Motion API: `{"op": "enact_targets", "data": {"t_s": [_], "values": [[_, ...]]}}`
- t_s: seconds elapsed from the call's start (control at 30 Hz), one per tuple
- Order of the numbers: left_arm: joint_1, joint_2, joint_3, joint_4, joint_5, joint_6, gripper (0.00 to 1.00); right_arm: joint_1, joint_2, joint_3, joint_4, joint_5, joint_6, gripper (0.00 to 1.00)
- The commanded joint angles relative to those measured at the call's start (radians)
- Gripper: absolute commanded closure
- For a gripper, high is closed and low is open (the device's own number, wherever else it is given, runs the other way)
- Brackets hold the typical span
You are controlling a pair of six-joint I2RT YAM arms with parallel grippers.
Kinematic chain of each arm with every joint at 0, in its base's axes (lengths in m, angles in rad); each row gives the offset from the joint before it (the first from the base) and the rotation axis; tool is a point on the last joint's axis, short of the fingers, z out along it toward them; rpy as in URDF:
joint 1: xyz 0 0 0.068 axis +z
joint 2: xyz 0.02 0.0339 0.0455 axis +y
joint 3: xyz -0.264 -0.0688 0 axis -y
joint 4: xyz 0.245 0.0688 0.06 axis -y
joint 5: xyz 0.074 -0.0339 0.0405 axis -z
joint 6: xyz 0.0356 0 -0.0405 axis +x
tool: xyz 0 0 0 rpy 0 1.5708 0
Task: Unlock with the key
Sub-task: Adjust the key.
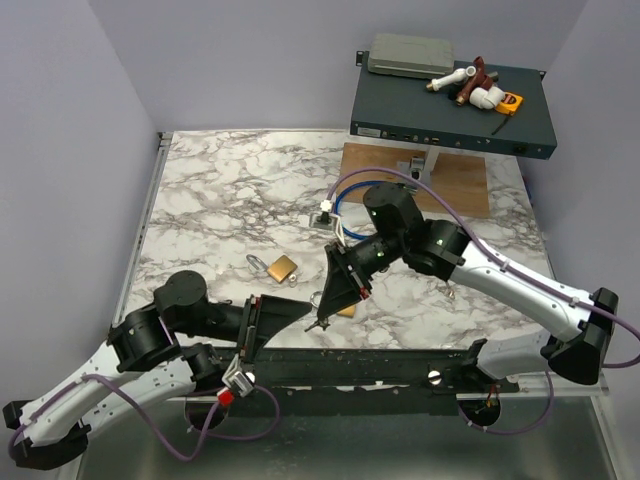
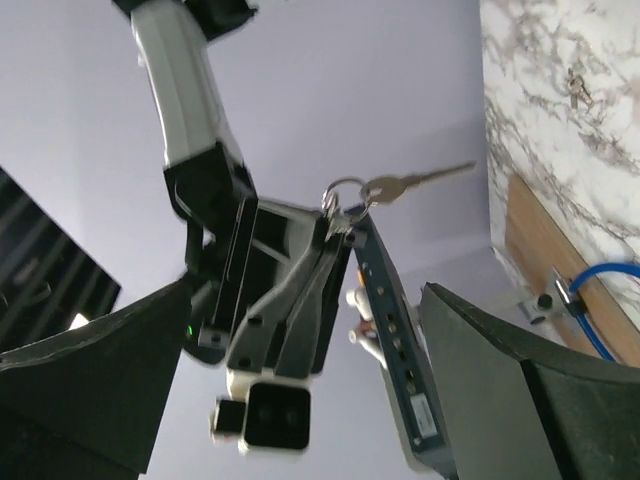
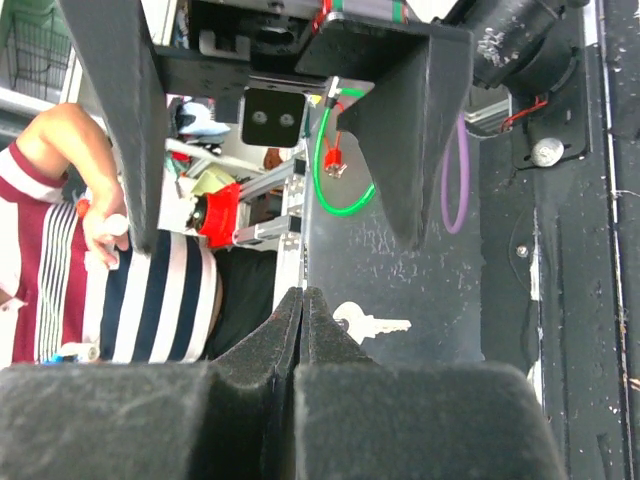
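Observation:
The key (image 2: 415, 182) is slim and silvery. It sticks out sideways from a small ring pinched in the tips of my right gripper (image 2: 340, 215), which is shut. In the right wrist view the key (image 3: 380, 325) shows just right of the closed gripper (image 3: 302, 295). From above, the right gripper (image 1: 322, 320) points down-left above the table's near edge. My left gripper (image 1: 300, 318) faces it from the left, its fingers (image 2: 470, 340) spread wide and holding nothing. A brass padlock (image 1: 283, 268) lies on the marble just behind them. Another brass piece (image 1: 347, 310) shows under the right gripper.
A dark blue-grey equipment box (image 1: 450, 110) with pipe fittings on top stands at the back right, behind a wooden board (image 1: 455, 180). A blue cable (image 1: 345, 200) loops near the right arm. A small metal item (image 2: 575, 88) lies on the marble.

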Motion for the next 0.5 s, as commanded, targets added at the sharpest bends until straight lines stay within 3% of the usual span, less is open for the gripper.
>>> {"op": "enact_targets", "data": {"t_s": [0.0, 0.13, 0.23, 0.37, 0.47], "values": [[-0.006, -0.064, -0.017, 0.079, -0.166, -0.351, 0.02, -0.033, -0.082, -0.043, 0.039, 0.106, 0.036, 0.99], [-0.005, -0.064, -0.043, 0.087, -0.309, -0.798, 0.02, -0.066, -0.166, -0.068, 0.012, 0.197, 0.025, 0.99], [0.006, 0.064, -0.016, 0.014, -0.403, -1.079, 0.02, -0.066, -0.235, -0.082, -0.06, 0.331, -0.011, 0.99], [0.085, 0.245, 0.011, -0.052, -0.256, -1.236, 0.02, -0.067, -0.333, -0.113, -0.082, 0.455, -0.021, 0.99], [0.189, 0.406, 0.038, -0.055, -0.096, -1.275, 0.02, -0.067, -0.401, -0.108, -0.116, 0.515, -0.014, 0.99]]}}
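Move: The nearer padlock lies on the table about 15 cm ahead of the open left hand, 7 cm to its right and roughly 30 cm below it. The farther padlock lies about 8 cm beyond the nearer one and 15 cm to its left. The key, already in the right hand's shut fingertips, is only some 4 cm to the left hand's right and about level with it. From the right hand, the nearer padlock is about 15 cm ahead, 2 cm right and 30 cm down. With its fingers already wide and empty, the left hand leaves the key and goes forward, then plunges as well, ending about 8 cm farther out and 10 cm lower, towards the nearer padlock; on the way it rolls some 70 degrees, the fingers still pointing right and dipping a little more. The right hand keeps the key pinched and draws off about 5 cm to its right, a little forward and up, turning clockwise so that its fingertips swing from back-left to straight left. ##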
